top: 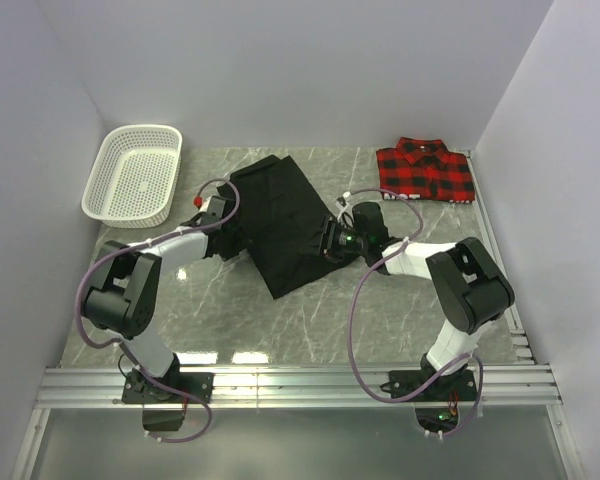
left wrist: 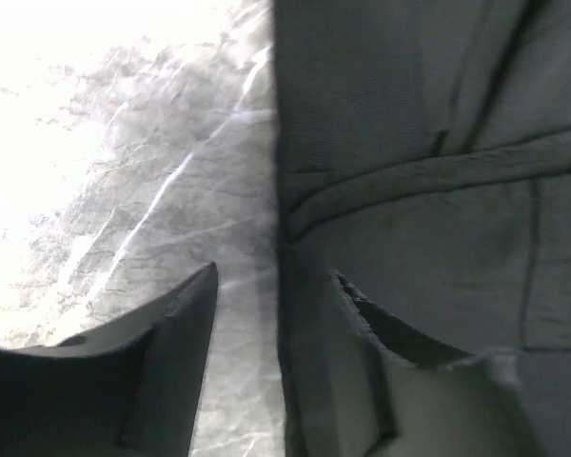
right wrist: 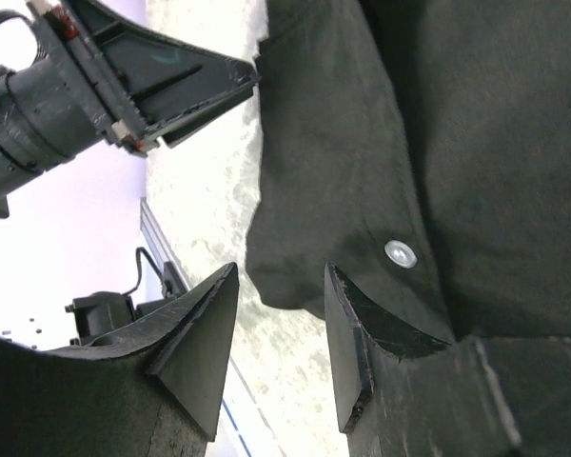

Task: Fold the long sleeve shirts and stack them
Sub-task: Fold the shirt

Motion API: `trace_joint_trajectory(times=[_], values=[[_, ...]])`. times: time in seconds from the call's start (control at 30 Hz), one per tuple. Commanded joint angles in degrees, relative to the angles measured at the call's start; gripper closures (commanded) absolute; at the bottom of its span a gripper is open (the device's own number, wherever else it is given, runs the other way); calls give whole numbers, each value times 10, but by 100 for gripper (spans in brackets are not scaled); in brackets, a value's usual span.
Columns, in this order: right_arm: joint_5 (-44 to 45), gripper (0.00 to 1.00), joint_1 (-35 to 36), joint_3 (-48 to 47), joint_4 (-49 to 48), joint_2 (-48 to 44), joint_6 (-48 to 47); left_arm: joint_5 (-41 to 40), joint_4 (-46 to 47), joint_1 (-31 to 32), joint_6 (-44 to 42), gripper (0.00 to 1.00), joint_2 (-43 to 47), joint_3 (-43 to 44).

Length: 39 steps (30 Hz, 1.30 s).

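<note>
The black long sleeve shirt lies partly folded in the middle of the table, running diagonally. At the back right the red-and-black plaid shirt rests folded. My left gripper sits low at the black shirt's left edge. In its wrist view the left gripper is open, straddling the edge of the black shirt. My right gripper is at the shirt's right edge. In its own view the right gripper is open, with a fold of the black shirt and a pale button just past its tips.
A white mesh basket stands at the back left. The marble tabletop shows bare in front of the shirt. White walls close the sides and back. The left gripper's fingers appear in the right wrist view.
</note>
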<state>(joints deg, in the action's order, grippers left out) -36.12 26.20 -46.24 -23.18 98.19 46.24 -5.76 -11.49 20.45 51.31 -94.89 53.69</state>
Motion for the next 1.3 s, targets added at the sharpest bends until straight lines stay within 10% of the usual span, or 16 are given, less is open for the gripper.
trace_joint_trajectory(times=[0.0, 1.27], values=[[-12, 52, 8, 3, -47, 5, 8, -6, 18, 1, 0, 50, -15, 26], [-11, 52, 39, -34, 1, 17, -28, -17, 7, 2, -24, 97, -57, 84]])
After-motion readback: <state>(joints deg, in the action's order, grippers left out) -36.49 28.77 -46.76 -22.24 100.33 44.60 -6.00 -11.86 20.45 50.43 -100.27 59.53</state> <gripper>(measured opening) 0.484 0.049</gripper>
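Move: The shirt's left edge, by a cross seam, lies just off the left fingertips: about 2 cm ahead, 1 cm to the right and 2 cm below; the white basket's middle is some 19 cm ahead and 25 cm left. From the right hand, hovering over the shirt, that edge is roughly 20 cm left, 5 cm ahead and 7 cm below, and the shirt's near corner about 11 cm left, 9 cm back. The left hand sinks about 1.5 cm with its fingers straddling the shirt's left edge, eases forward some 2.5 cm along it while coming back up, then stays there and shuts from half open to almost closed, pinching the edge beside the cross seam. Meanwhile the half-open right hand creeps back, down and left, about 1.5 cm each way, towards the near corner. ##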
